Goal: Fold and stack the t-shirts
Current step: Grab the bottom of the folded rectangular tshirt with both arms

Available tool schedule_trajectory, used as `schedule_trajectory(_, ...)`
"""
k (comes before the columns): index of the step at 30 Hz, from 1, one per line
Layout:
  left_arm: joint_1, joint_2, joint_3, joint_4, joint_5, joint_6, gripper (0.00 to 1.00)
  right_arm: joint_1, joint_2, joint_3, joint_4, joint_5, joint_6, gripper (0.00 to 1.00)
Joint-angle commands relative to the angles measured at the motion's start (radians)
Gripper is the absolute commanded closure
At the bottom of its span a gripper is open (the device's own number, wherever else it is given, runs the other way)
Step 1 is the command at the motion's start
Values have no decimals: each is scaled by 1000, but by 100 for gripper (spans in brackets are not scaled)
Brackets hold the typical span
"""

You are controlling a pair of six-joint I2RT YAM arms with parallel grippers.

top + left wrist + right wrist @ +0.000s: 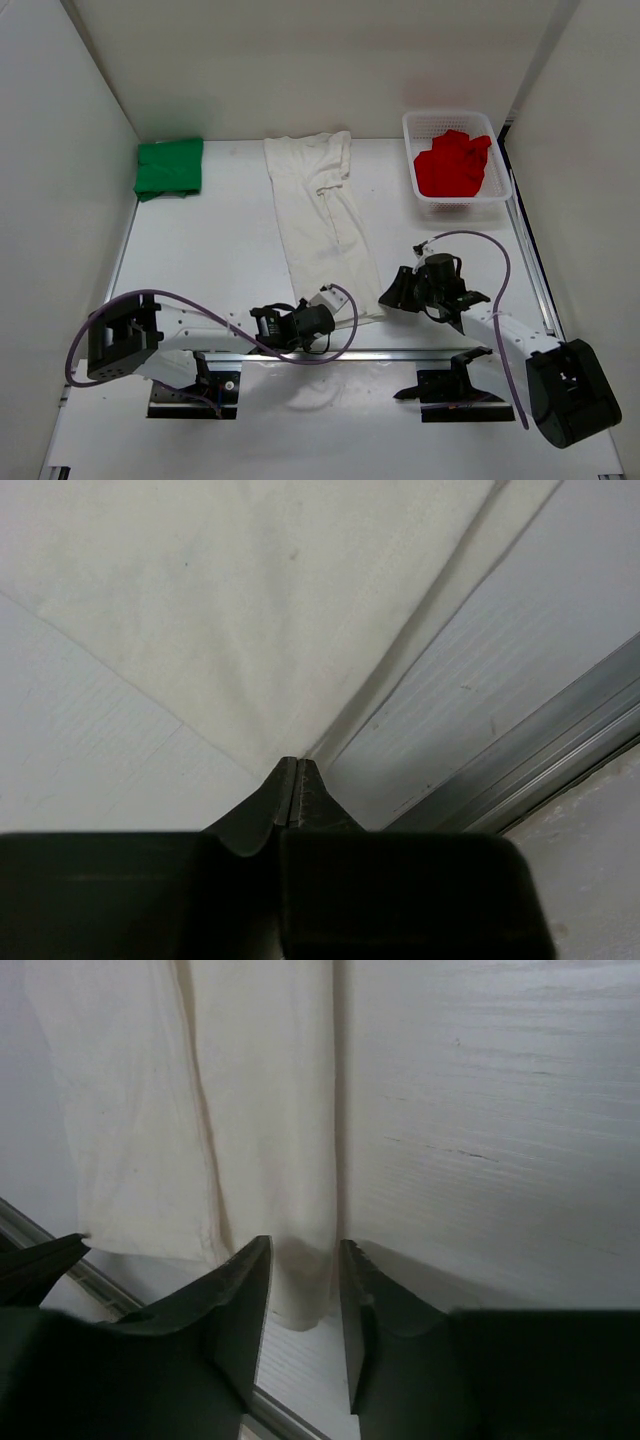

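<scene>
The white t-shirt (318, 215) lies folded into a long strip down the middle of the table. Its near end reaches both grippers. My left gripper (338, 300) is shut, and in the left wrist view its tips (296, 763) pinch the strip's near left corner (250, 630). My right gripper (392, 296) is open; in its wrist view the jaws (303, 1250) stand apart around the near right corner of the white cloth (290, 1140). The green t-shirt (169, 167) lies folded at the back left. The red t-shirt (455, 165) sits crumpled in the basket.
A white mesh basket (410, 150) stands at the back right. A metal rail (400, 352) runs along the table's near edge, close behind both grippers, and shows in the left wrist view (560, 730). White walls enclose the table on three sides.
</scene>
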Motion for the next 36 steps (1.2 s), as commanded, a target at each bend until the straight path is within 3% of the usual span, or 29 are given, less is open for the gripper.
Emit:
schedule_trajectory(1, -11, -38, -14, -16, 14, -25, 100, 8, 35, -15, 99, -50, 15, 71)
schedule_trajectory(2, -12, -39, -22, -25, 13, -28, 100, 6, 49, -16, 104, -47, 7, 72)
schedule_trajectory(5, -9, -62, -22, -36, 16, -31, 100, -30, 92, -39, 144, -97, 19, 93)
schedule_trajectory(7, -6, -79, -34, -33, 23, -42, 100, -47, 86, -62, 181, -96, 33, 100)
schedule_trajectory(21, -14, -113, -65, -145, 8, -126, 100, -32, 5, -90, 136, -39, 39, 100)
schedule_trajectory(30, 107, -193, -115, -172, 69, -187, 100, -47, -18, -94, 121, -39, 32, 100)
schedule_trajectory(32, 88, -176, -121, -162, 88, -178, 95, -44, -22, -101, 121, -39, 29, 100)
schedule_trajectory(34, 78, -164, -128, -159, 92, -187, 82, -37, -25, -93, 124, -38, 35, 100)
schedule_trajectory(36, 84, -171, -140, -137, 114, -181, 63, -28, -31, -98, 109, -30, 39, 96)
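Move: The left gripper still pinches the white t-shirt's bottom left corner. The clear table it is headed for lies about 5 cm to its left, 1 cm back and 1 cm lower, with the metal rail some 4 cm straight behind the hand and 2 cm below. The right gripper, part open, has the bottom right corner about 2 cm back and 2 cm below, level sideways. From it, the left corner is some 12 cm left and 6 cm back, the rail about 10 cm straight back. Drag the held corner about 5 cm to the left with the left gripper, away from the right one, turning it roughly 10 degrees counter-clockwise, then sink about 1 cm and start opening to let go of the cloth. Meanwhile dip the right gripper about 1.5 cm, shut it on the shirt's right edge near the bottom corner and keep that pinch, easing back about 1 cm. ##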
